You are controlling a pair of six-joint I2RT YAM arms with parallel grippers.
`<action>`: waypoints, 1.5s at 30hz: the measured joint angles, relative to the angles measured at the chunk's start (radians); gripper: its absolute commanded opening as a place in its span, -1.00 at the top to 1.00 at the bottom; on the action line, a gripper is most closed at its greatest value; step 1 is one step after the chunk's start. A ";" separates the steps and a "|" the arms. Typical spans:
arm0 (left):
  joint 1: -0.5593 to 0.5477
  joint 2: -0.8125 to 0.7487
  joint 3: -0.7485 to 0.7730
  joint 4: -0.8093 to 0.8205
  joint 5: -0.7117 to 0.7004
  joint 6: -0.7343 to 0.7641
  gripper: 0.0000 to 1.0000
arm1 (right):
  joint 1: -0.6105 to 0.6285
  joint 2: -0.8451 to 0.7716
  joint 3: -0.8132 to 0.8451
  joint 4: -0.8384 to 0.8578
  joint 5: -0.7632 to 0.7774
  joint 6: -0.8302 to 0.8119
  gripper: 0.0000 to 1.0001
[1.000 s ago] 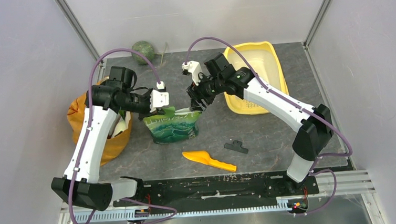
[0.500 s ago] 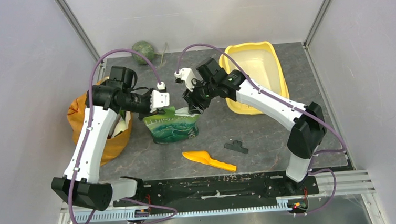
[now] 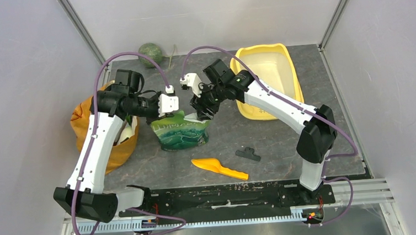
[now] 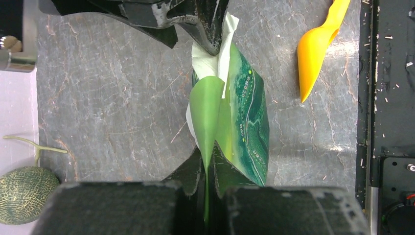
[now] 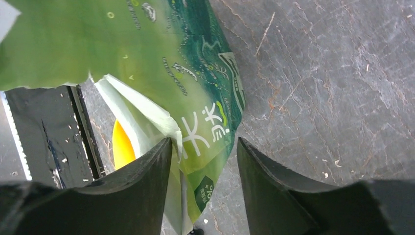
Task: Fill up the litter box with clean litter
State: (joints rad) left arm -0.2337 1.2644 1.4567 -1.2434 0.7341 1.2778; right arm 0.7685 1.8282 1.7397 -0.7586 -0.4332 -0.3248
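Observation:
The yellow litter box [image 3: 280, 68] lies at the back right, and no clean litter shows in it or anywhere else. A green printed pouch [image 3: 182, 131] stands mid-table with its top torn open. My left gripper [image 3: 164, 116] is shut on the pouch's top left edge; in the left wrist view the film is pinched flat between the fingers [image 4: 206, 171]. My right gripper [image 3: 204, 112] hangs open at the pouch's top right corner. The right wrist view has that corner [image 5: 210, 132] between the spread fingers of the right gripper [image 5: 204, 152], with a gap on the right side.
An orange scoop [image 3: 219, 168] [image 4: 315, 46] lies in front of the pouch, with a small black clip [image 3: 247, 154] to its right. An orange-yellow bag [image 3: 85, 131] sits at the left under my left arm. A green melon [image 3: 151, 53] rests at the back wall.
My right arm has turned its open gripper a little at the pouch's top right corner. The left gripper and the pouch have stayed put.

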 measured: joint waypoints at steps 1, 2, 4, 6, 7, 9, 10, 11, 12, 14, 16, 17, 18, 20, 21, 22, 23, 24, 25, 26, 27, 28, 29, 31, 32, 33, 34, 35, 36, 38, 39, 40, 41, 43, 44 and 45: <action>0.000 0.000 0.000 0.002 0.000 -0.003 0.96 | 0.000 0.000 0.000 -0.003 -0.011 -0.019 -0.06; 0.000 0.000 0.000 0.005 0.000 -0.005 0.96 | 0.001 0.000 0.000 -0.005 -0.018 -0.034 0.10; -0.003 0.000 -0.001 0.009 -0.001 -0.006 0.96 | 0.002 0.000 0.000 -0.010 -0.027 -0.057 0.56; -0.004 0.000 -0.002 0.018 -0.003 -0.006 0.96 | 0.002 0.000 0.000 -0.017 -0.036 -0.069 0.99; -0.004 0.000 -0.003 0.023 -0.004 -0.006 0.96 | 0.002 0.000 0.003 -0.022 -0.038 -0.066 1.00; -0.003 -0.001 -0.005 0.026 -0.004 -0.006 0.96 | 0.006 0.000 0.010 -0.030 -0.030 -0.064 1.00; -0.003 -0.003 -0.005 0.027 -0.004 -0.006 0.96 | 0.008 0.000 0.011 -0.030 -0.021 -0.057 1.00; -0.003 -0.006 -0.007 0.028 -0.004 -0.006 0.96 | 0.008 0.000 0.013 -0.028 -0.014 -0.043 1.00; -0.003 -0.009 -0.008 0.027 -0.005 -0.006 0.96 | 0.006 -0.001 0.013 -0.021 -0.005 -0.018 1.00; -0.004 -0.012 -0.011 0.031 -0.003 -0.006 0.96 | -0.001 -0.005 0.013 -0.004 0.018 0.049 1.00; -0.004 -0.018 -0.018 0.047 0.002 -0.006 0.96 | -0.011 -0.009 0.013 0.015 0.041 0.126 1.00; -0.005 -0.022 -0.024 0.058 0.005 -0.006 0.96 | -0.017 -0.013 0.013 0.024 0.054 0.179 1.00; -0.008 -0.024 -0.030 0.070 0.008 -0.006 0.96 | -0.020 -0.017 0.010 0.032 0.066 0.216 1.00; -0.021 -0.029 -0.046 0.097 0.011 -0.006 0.96 | -0.025 -0.031 -0.006 0.045 0.092 0.304 1.00; -0.029 -0.031 -0.053 0.110 0.011 -0.006 0.96 | -0.026 -0.035 -0.013 0.047 0.101 0.342 1.00; -0.039 -0.033 -0.060 0.125 0.008 -0.007 0.96 | -0.027 -0.036 -0.014 0.047 0.116 0.387 1.00; -0.047 -0.035 -0.068 0.140 0.003 -0.010 0.96 | -0.029 -0.036 -0.014 0.048 0.123 0.423 1.00; -0.054 -0.040 -0.077 0.156 -0.002 -0.014 0.96 | -0.030 -0.034 -0.014 0.047 0.129 0.456 1.00; -0.061 -0.048 -0.094 0.183 -0.011 -0.023 0.96 | -0.031 -0.034 -0.015 0.048 0.135 0.487 1.00; -0.066 -0.053 -0.106 0.200 -0.017 -0.029 0.96 | -0.032 -0.032 -0.015 0.051 0.139 0.511 1.00; -0.073 -0.062 -0.124 0.226 -0.025 -0.035 0.96 | -0.032 -0.031 -0.017 0.056 0.141 0.534 1.00; -0.078 -0.069 -0.142 0.246 -0.029 -0.040 0.96 | -0.032 -0.029 -0.018 0.061 0.143 0.552 1.00; -0.083 -0.075 -0.159 0.263 -0.031 -0.045 0.96 | -0.032 -0.027 -0.019 0.064 0.143 0.570 1.00; -0.097 -0.081 -0.190 0.293 -0.035 -0.061 0.96 | -0.032 -0.022 -0.019 0.072 0.141 0.598 1.00; -0.106 -0.083 -0.206 0.308 -0.036 -0.071 0.96 | -0.031 -0.018 -0.019 0.076 0.138 0.614 1.00; -0.112 -0.085 -0.220 0.322 -0.038 -0.079 0.96 | -0.031 -0.014 -0.019 0.082 0.136 0.625 1.00; -0.121 -0.090 -0.243 0.347 -0.041 -0.090 0.96 | -0.031 -0.011 -0.019 0.091 0.132 0.637 1.00; -0.130 -0.097 -0.267 0.371 -0.047 -0.105 0.96 | -0.029 -0.006 -0.019 0.100 0.129 0.649 1.00; -0.137 -0.103 -0.284 0.388 -0.050 -0.117 0.96 | -0.026 -0.003 -0.019 0.107 0.125 0.660 1.00; -0.153 -0.113 -0.319 0.430 -0.063 -0.151 0.96 | -0.020 0.005 -0.019 0.117 0.116 0.684 1.00; -0.161 -0.113 -0.329 0.446 -0.071 -0.169 0.96 | -0.016 0.008 -0.019 0.121 0.113 0.696 1.00; -0.166 -0.111 -0.333 0.456 -0.076 -0.183 0.96 | -0.013 0.010 -0.019 0.122 0.112 0.703 1.00; -0.169 -0.108 -0.333 0.466 -0.082 -0.201 0.96 | -0.011 0.011 -0.019 0.123 0.109 0.710 1.00; -0.174 -0.102 -0.332 0.487 -0.099 -0.232 0.96 | -0.009 0.014 -0.019 0.125 0.108 0.721 1.00; -0.174 -0.100 -0.330 0.492 -0.104 -0.245 0.96 | -0.009 0.014 -0.019 0.127 0.108 0.725 1.00; -0.171 -0.098 -0.323 0.493 -0.106 -0.259 0.96 | -0.010 0.014 -0.019 0.129 0.109 0.726 1.00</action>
State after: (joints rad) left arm -0.4042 1.1664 1.1336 -0.7506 0.6285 1.0191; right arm 0.7589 1.8427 1.7210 -0.6292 -0.3244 0.4007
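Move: The left hand already grips the litter bag's top left corner; the rim's right end lies about 12 cm to its right, level fore and aft and some 5 cm lower, with the orange bag about 25 cm to its left. The open right hand is already at that rim, which lies about 1 cm back, 1 cm left and 1 cm below; from this hand, the scoop is roughly 23 cm back and 6 cm right, and the litter box 13 cm ahead and 27 cm right. The right hand eases back slightly as its open fingers shut on the bag's rim, then draws the pinched far lip forward about 2.5 cm and a little up, turning some 30 degrees clockwise and rolling, before shifting about 3 cm left. The left hand keeps its closed grip on the left corner and goes about 4 cm right and 4 cm down towards the right hand, slackening the rim between them. ##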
